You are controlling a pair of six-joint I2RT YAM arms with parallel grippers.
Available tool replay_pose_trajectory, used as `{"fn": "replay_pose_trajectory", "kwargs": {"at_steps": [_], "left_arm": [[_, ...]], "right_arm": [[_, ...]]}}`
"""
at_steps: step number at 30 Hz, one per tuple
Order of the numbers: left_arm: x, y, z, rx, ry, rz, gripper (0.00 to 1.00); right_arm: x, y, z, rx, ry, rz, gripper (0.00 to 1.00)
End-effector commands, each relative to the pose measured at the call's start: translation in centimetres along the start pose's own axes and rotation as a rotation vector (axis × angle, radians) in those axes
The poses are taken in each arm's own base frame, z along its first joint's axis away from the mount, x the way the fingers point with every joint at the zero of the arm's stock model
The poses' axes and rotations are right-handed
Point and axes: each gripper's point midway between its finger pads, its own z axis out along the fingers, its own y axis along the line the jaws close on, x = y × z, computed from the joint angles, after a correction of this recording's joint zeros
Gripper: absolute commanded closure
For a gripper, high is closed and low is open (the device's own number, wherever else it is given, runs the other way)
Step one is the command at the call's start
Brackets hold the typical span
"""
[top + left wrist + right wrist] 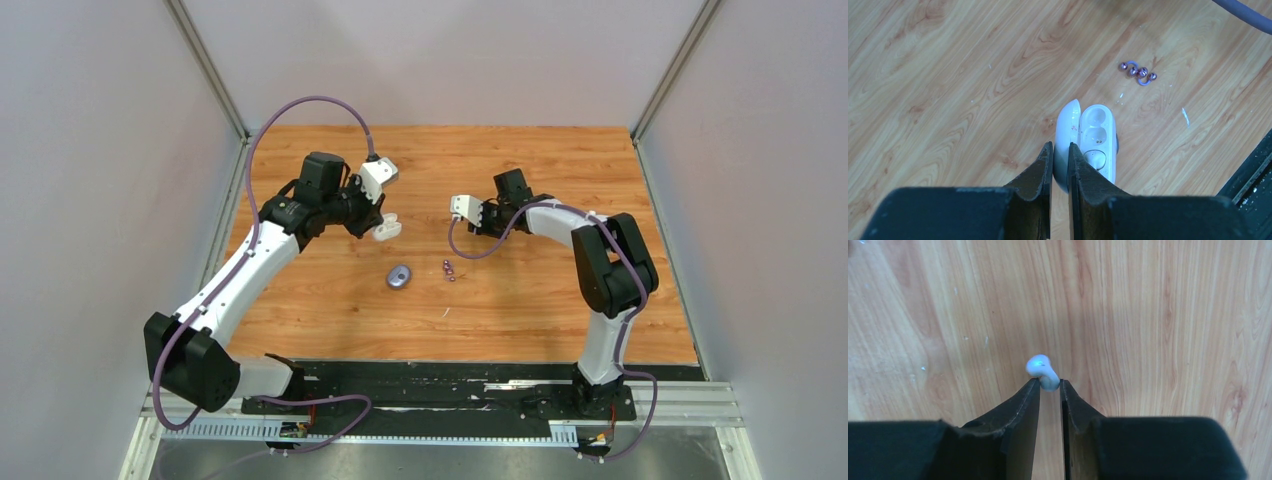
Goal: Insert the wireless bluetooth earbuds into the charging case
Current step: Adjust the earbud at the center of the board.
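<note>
My left gripper (1060,145) is shut on the raised lid (1068,120) of the open white charging case (1096,125), held above the table; this case also shows in the top view (388,228). A white bud (1096,159) appears seated in the case's near well, and the far well looks empty. My right gripper (1050,383) is part open around a white earbud (1039,366) on bare wood. Two dark purple earbuds (449,269) lie together on the table between the arms, also seen in the left wrist view (1138,72).
A closed bluish-purple oval case (400,276) lies on the wooden table (520,300) just left of the purple buds. Grey walls enclose the table on three sides. A black strip and metal rail (450,385) run along the near edge.
</note>
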Motion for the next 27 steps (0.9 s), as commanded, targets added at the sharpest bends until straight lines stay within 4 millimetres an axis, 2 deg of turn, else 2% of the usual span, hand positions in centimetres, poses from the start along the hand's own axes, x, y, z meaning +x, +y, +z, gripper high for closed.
{"fn": "replay_pose_trajectory", "kwargs": {"at_steps": [1,11,16,23,27], "left_arm": [[-1.3,0.3,-0.1,-0.001,-0.045,-0.003,1.00],[-1.2,0.2,-0.2,0.003,-0.044,-0.006,1.00],[-1.0,0.1,-0.2,0.004,-0.039,-0.002,1.00],[-1.0,0.1,-0.4,0.003,-0.035,0.007,1.00],[-1.1,0.2,-0.3,0.002,-0.034,0.004,1.00]], "right_arm": [[-0.2,-2.2,-0.1,0.065,0.002,0.019,0.76],[-0.4,-1.6,0.3,0.028,-0.019,0.021,0.77],[-1.0,-1.8,-0.4,0.014,-0.038,0.037,0.76],[-2.7,-3.3,-3.5,-0.080,-0.132,0.088,0.73],[-2.5,-3.2,-2.8,-0.189,-0.143,0.163,0.72]]}}
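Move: The earbud lies on the board right at my right fingertips, about 1 cm to their left and 1 cm lower. The purple beads are some 10 cm back and 5 cm left of my right hand. The purple disc sits roughly 12 cm back and 15 cm left. From my left hand, which still holds the open charging case, the earbud is about 9 cm ahead, 16 cm right and 20 cm below. I hold my right hand low at the earbud for a good half second, shifting it barely half a centimetre. Then I lift it quickly off the earbud, some 5 cm up and 2 to 3 cm forward, tilting slightly and letting the parted fingers spread a little wider. My left hand stays still, keeping its pinch on the case lid. ##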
